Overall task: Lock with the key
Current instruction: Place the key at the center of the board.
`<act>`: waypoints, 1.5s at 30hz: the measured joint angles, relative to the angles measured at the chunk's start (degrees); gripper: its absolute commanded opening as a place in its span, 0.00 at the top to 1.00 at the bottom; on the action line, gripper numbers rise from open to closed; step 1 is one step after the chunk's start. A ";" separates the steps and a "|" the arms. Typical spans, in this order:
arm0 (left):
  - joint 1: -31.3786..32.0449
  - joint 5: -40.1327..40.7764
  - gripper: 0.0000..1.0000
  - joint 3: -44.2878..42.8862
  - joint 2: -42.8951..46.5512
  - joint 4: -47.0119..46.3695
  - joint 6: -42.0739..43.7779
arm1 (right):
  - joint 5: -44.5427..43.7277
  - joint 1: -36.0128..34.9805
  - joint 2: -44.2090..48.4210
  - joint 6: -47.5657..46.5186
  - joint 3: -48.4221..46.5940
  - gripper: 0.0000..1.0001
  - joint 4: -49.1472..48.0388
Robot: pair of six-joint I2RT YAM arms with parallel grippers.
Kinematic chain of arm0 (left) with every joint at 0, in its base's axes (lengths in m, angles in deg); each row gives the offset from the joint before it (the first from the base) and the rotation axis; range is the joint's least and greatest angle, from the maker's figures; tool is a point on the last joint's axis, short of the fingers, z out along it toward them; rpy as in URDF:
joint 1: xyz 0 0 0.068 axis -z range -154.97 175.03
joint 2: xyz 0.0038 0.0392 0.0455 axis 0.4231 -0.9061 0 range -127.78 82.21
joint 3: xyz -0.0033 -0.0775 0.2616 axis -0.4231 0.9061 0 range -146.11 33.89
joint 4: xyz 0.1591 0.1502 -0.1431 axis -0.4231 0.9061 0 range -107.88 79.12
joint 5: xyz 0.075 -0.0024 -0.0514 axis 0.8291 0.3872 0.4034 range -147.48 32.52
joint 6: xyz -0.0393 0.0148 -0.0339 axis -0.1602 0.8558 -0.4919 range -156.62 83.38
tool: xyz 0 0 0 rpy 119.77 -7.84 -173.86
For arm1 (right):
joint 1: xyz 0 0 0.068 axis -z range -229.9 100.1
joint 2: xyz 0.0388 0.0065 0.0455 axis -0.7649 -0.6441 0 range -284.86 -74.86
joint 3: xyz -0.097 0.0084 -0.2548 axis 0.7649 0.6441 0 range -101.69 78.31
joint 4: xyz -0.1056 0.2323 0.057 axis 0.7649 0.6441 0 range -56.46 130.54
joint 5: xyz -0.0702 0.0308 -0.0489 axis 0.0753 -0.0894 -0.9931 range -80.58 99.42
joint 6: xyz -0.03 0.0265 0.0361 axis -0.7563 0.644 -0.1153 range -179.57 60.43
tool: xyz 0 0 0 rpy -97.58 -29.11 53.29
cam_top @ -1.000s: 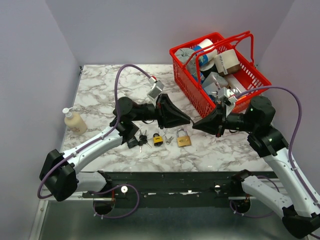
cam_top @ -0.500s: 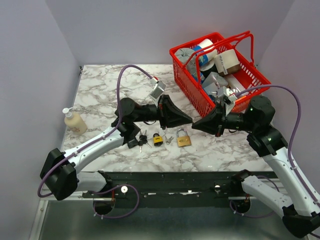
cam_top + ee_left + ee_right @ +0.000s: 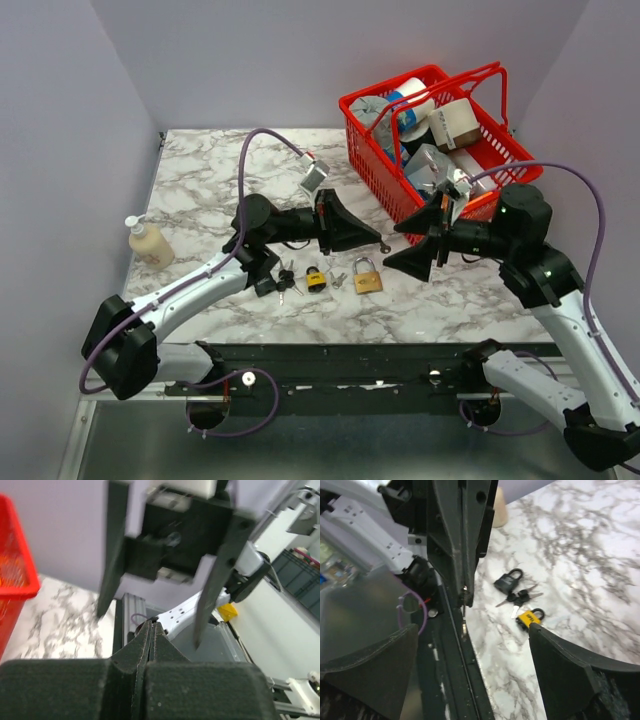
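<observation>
My left gripper (image 3: 377, 243) is shut on a small metal key (image 3: 384, 247) and holds it above the table. In the right wrist view the key (image 3: 464, 611) hangs from the shut left fingers (image 3: 461, 545). My right gripper (image 3: 392, 248) is open, one finger on each side of the key tip, not touching it. A brass padlock (image 3: 366, 278), a yellow padlock (image 3: 316, 278) and a black padlock (image 3: 266, 285) with loose keys (image 3: 285, 279) lie on the marble below. In the left wrist view my left gripper (image 3: 151, 626) is shut, and the right gripper's spread fingers (image 3: 215, 580) face it.
A red basket (image 3: 377, 183) full of boxes and bottles stands at the back right, close behind the right gripper. A soap bottle (image 3: 150, 243) stands at the left edge. The black rail (image 3: 340, 360) runs along the table's near edge.
My right gripper was shut tip to tip against the left gripper; now its fingers have opened and let go. The key stays in the left gripper, which has hardly moved.
</observation>
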 measured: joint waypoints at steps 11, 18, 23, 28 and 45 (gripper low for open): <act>-0.35 0.96 1.00 9.84 -10.40 1.16 -5.73 | -12.00 0.00 6.34 -7.82 -7.78 0.00 14.14; 0.90 4.55 1.00 9.60 -24.52 -0.20 -10.36 | -14.29 0.02 4.15 -9.88 -8.85 0.00 17.73; 1.90 6.36 1.00 5.44 -35.91 -0.55 -13.35 | -15.30 0.02 4.33 -10.25 -8.98 0.00 18.60; 1.95 9.53 1.00 1.29 -40.33 1.20 -13.27 | -15.72 0.02 5.42 -10.38 -8.98 0.00 18.78; 3.80 16.59 0.99 -7.56 -43.58 18.29 -9.38 | -16.46 0.02 6.64 -10.14 -6.40 0.00 18.75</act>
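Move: My left hand already pinches the key. The bare spot it heads for lies about 9 cm ahead, 8 cm to the right and 35 cm below. The brass padlock is beside that spot, some 7 cm ahead of my left hand, 3 cm to its right and equally low. The yellow padlock lies about 7 cm ahead and 10 cm to the left. From my open right hand, the bare spot is about 9 cm ahead, 5 cm right and 33 cm down. I swing my left hand down some 33 cm, carrying the still-pinched key forward and to the right towards the bare marble just right of the brass padlock. The right-pointing fingers tip some 40 degrees to slant down. After levelling off to travel forward, I sink the last 3 cm, drawing back slightly. My open right hand backs away about 5 cm to the right, clear of the key. ##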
